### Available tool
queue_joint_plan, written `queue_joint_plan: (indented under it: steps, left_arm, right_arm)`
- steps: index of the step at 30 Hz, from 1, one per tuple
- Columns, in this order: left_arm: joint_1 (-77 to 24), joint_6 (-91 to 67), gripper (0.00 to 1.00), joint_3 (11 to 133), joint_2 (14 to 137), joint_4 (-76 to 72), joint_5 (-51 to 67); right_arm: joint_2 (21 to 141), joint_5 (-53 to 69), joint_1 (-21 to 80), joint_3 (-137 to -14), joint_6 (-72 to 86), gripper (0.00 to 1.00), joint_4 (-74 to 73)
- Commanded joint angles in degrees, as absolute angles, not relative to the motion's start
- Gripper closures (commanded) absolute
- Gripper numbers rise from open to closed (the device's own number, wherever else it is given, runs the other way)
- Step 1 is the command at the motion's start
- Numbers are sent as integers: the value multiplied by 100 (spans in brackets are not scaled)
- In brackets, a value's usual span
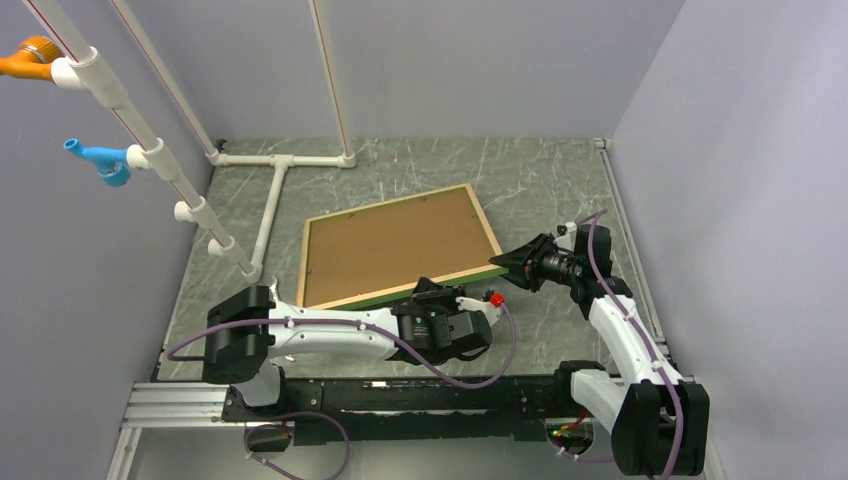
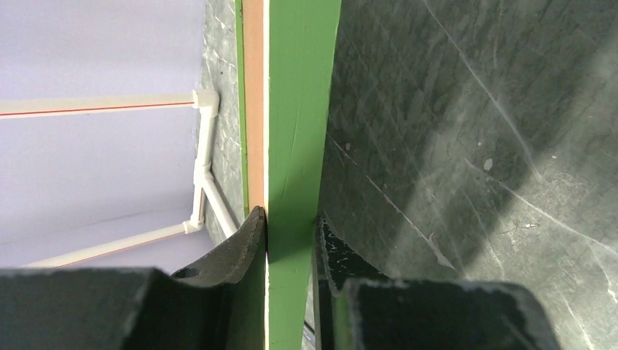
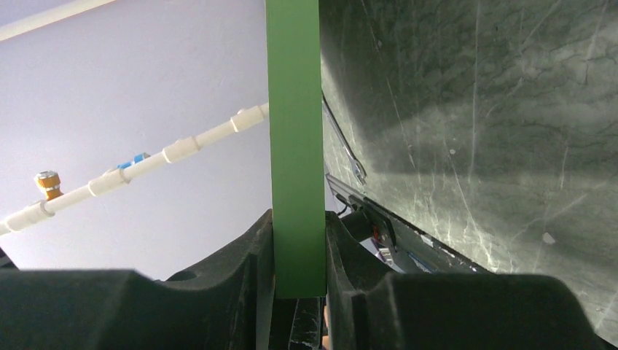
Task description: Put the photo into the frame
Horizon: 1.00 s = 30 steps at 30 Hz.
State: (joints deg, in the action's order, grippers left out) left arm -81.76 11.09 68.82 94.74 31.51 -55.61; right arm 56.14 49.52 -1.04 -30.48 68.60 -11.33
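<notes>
The frame (image 1: pixel 390 204) lies tilted mid-table, its tan wood border up around a plain brown backing board (image 1: pixel 395 245), its near side raised. That side's green edge runs upright between the jaws in both wrist views. My left gripper (image 1: pixel 431 289) is shut on the frame's near green edge (image 2: pixel 295 146), one finger on each face. My right gripper (image 1: pixel 505 263) is shut on the near right corner of the same green edge (image 3: pixel 295 131). The photo is out of view.
White pipes (image 1: pixel 275 195) run along the table's back left and up the left wall, with a blue fitting (image 1: pixel 100 160) and an orange one (image 1: pixel 30 58). Grey walls close three sides. A metal rail (image 1: pixel 400 390) crosses the near edge.
</notes>
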Motion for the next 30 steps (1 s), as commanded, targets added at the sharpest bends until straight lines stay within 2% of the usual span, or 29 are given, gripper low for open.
queue_joint_plan:
  steps: [1,3,6,10,11,15,18,24,30]
  left_arm:
    - [-8217,972,100,7120,9572,3159,-5547]
    - [-8214,984,100,7117,9574,3150,-5576]
    - [-8215,976,100,7120,9547,3147,-5601]
    - [-8215,998,100,7059,9414,3072,-5553]
    - [-8213,1009,100,7046,9387,3060,-5536]
    - [-8211,1025,100,7041,9322,3050,-5575]
    - [-8212,1021,100,7023,9254,3039,-5563]
    - [-8213,970,100,7092,9039,3235,-5556]
    - [-8210,1078,100,7160,8620,3404,-5532]
  right_arm:
    - [5540,5163,-129,-3106,7125,100,-658]
    - [5511,5184,-128,-3067,7128,100,-590]
    - [5451,5201,-130,-3034,7103,95,-502]
    - [5368,5204,-135,-3031,7043,79,-351]
    - [5363,5186,-139,-3075,6976,63,-417]
    - [5254,5055,-130,-3355,6526,22,-764]
    - [5150,4883,-138,-3586,6257,2,-1106]
    - [5188,4291,-141,-4491,5054,0,-2309]
    - [5206,3173,-137,-5483,3832,0,-3297]
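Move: The frame, backing up, has its near rim raised in both grippers. Its middle lies about 12 cm ahead of the left hand, 8 cm to its left and 7 cm below. From the right hand, gripping that rim by its right-hand corner, the middle is some 20 cm left, 8 cm ahead and 7 cm lower. The wrench lies about 32 cm left of the left hand, 3 cm back and 15 cm down. The frame's right-hand near corner comes free as the right gripper, still at first, opens wide and draws off it, speeding up: about 7 cm upward and a little to the right, rolling some 25 degrees. The left hand keeps its pinch on the near rim, almost still, then rises about 1.5 cm at the end. ##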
